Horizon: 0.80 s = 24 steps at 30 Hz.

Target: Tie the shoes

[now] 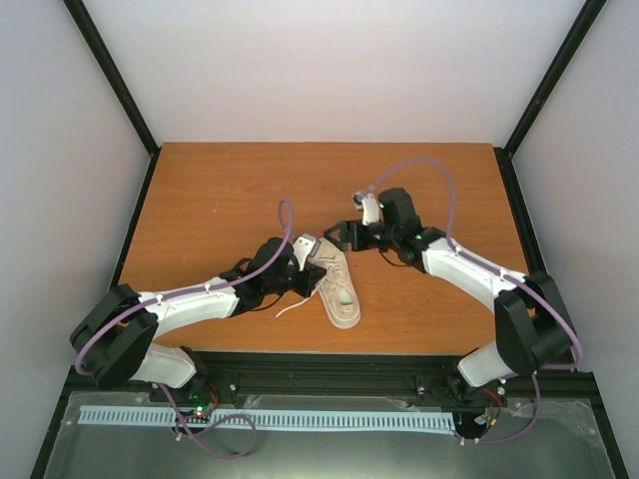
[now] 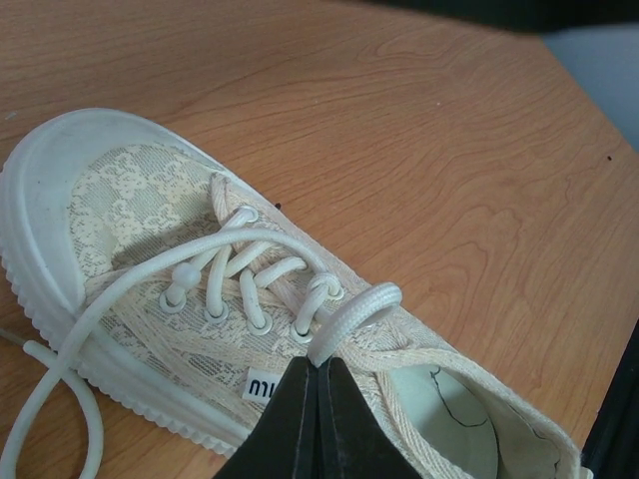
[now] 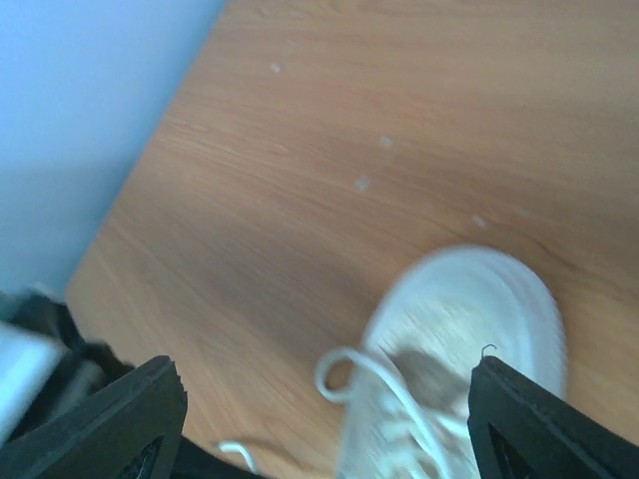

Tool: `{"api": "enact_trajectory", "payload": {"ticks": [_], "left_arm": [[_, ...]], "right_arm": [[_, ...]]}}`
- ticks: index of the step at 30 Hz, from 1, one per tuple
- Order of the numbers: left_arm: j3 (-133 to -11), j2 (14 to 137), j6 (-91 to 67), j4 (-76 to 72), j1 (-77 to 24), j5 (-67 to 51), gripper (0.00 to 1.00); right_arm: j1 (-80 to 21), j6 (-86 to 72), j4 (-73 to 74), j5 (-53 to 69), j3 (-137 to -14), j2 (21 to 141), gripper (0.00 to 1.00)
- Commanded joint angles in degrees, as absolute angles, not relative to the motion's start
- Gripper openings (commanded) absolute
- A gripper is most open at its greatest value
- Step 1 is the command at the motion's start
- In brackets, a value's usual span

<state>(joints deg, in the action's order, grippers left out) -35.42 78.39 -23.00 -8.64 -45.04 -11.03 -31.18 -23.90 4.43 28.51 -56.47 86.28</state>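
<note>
A cream low-top sneaker (image 1: 339,287) lies on the wooden table, toe towards the far side. In the left wrist view the shoe (image 2: 120,200) shows its lace upper and eyelets. My left gripper (image 2: 318,363) is shut on a loop of pale lace (image 2: 357,307) by the top eyelets, and it sits at the shoe's left side (image 1: 306,261). My right gripper (image 1: 335,235) hovers just beyond the toe, jaws wide open and empty. In the right wrist view, which is blurred, the shoe (image 3: 454,339) lies between its fingers (image 3: 120,419).
A loose lace end (image 1: 290,310) trails on the table (image 1: 220,200) left of the shoe and also shows in the left wrist view (image 2: 60,379). Pale walls enclose the table on three sides. A black rail (image 1: 329,371) runs along the near edge.
</note>
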Motion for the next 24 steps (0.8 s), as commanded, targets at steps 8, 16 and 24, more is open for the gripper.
{"api": "enact_trajectory", "payload": {"ticks": [8,16,24], "left_arm": [[-37.1,78.5,-23.0,-10.5,-45.3,-12.5,0.01],[-36.8,78.0,-23.1,-10.2,-45.3,-12.0,0.01],[-37.2,77.9,-23.0,-9.7,-45.3,-12.0,0.01]], "right_arm": [[-30.0,-19.0,-3.4,41.5,-43.4,79.7,0.71],[-31.1,-17.4,-2.1,41.9,-45.5,83.3,0.55],[-31.5,-15.5,-0.6,42.7,-45.5,84.7,0.43]]}}
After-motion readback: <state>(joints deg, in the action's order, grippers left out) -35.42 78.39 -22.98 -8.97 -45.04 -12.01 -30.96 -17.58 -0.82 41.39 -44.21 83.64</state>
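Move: The lace loop that the left fingertips keep pinched lies from the open right hand about 7 cm back, 2 cm to its left and 6 cm below; it sticks out barely 1 cm to the right of the left hand's tips. The shoe's middle is some 12 cm back from the right hand, level sideways and about 10 cm down. The loose lace end on the table lies roughly 16 cm back, 10 cm left and 13 cm below it. With no grip on it yet, the open right fingers come to straddle the lace loop held in the left hand's closed tips. The right hand draws back about 6 cm and sinks some 4 cm, first swinging right and then returning left, while turning a little counter-clockwise and narrowing its fingers to about half open. The left hand stays put and keeps its pinch. ##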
